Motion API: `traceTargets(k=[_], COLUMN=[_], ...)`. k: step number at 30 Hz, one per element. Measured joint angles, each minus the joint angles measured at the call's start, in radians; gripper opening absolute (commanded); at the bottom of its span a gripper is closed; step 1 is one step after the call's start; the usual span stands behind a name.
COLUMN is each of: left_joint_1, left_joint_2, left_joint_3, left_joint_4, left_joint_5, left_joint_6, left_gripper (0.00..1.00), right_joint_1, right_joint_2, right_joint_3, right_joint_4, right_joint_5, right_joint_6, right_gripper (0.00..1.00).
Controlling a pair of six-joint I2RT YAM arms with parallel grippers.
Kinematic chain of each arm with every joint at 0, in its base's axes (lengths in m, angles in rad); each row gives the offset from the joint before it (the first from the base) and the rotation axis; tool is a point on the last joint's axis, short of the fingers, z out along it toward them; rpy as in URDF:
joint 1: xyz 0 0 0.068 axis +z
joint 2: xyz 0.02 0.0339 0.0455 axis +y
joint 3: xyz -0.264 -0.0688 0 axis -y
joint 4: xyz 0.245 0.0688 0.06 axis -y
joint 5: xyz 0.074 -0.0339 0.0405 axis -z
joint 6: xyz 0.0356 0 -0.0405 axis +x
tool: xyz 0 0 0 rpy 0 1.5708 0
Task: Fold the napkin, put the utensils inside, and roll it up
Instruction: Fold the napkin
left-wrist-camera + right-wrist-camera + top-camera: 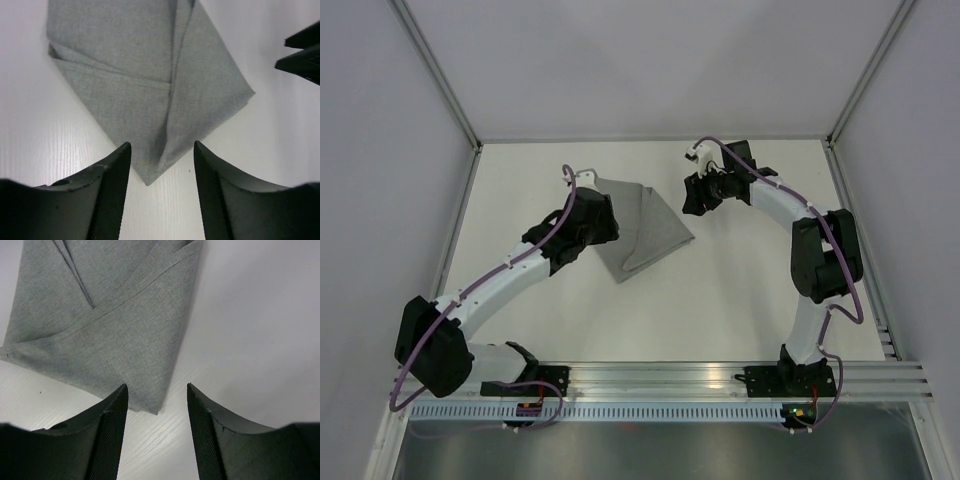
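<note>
The grey napkin [645, 232] lies folded into a layered, roughly diamond shape on the white table. My left gripper [603, 222] hovers over its left side. In the left wrist view the napkin [150, 75] has one corner pointing in between the open fingers of the left gripper [161, 143], which hold nothing. My right gripper [698, 200] sits just off the cloth's upper right edge. In the right wrist view a napkin [110, 325] corner ends just ahead of the open right gripper [156, 385], near its left finger. No utensils are in view.
Bare white table [760, 290] surrounds the cloth, closed in by grey walls at the back and sides. An aluminium rail [660, 378] carrying both arm bases runs along the near edge. The right gripper's dark fingers [302, 55] show at the left wrist view's right edge.
</note>
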Motion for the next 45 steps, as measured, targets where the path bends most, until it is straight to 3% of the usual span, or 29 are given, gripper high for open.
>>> traceTargets(k=[4,5,13,26,45], left_joint_1=[0.099,0.131,0.328,0.401,0.389], left_joint_2=[0.036,0.043,0.104,0.458,0.669], left_joint_3=[-0.032,-0.050,-0.179,0.013,0.282], left_joint_4=[-0.018,-0.020,-0.012,0.013,-0.021], left_joint_5=[-0.007,-0.003,0.032,0.079,0.147], left_joint_6=[-0.060,-0.076,-0.177,-0.200,-0.160], left_gripper=[0.39,0.30,0.02,0.02,0.02], right_joint_1=[0.006,0.006,0.006,0.026,0.084], right_joint_2=[0.074,0.092,0.222,0.261,0.137], right_joint_3=[0.056,0.069,0.208,0.193,-0.039], right_joint_4=[-0.001,-0.002,-0.015,-0.018,0.013], right_joint_5=[0.034,0.046,0.153,0.281,0.317], right_joint_6=[0.005,0.010,0.078,0.074,0.013], right_gripper=[0.50,0.49,0.29,0.22,0.20])
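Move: The left gripper is bound for the small fold notch on the napkin's left edge, roughly 12 cm ahead, 8 cm to its left and 17 cm below; the napkin's near tip lies about 4 cm back and 3 cm left of this gripper. From the right gripper, the napkin's right corner sits some 3 cm back, level sideways and 10 cm below, with the napkin's far tip about 9 cm ahead and 8 cm left. Swing the left gripper left and down about 12 cm off the napkin while shutting it, turning it counter-clockwise and tipping it down, then run it forward some 10 cm, low, to the left edge's notch until the shut tips meet the cloth. Send the right gripper forward and down, narrowing the fingers, then back and down beside the right edge, close to the corner. ##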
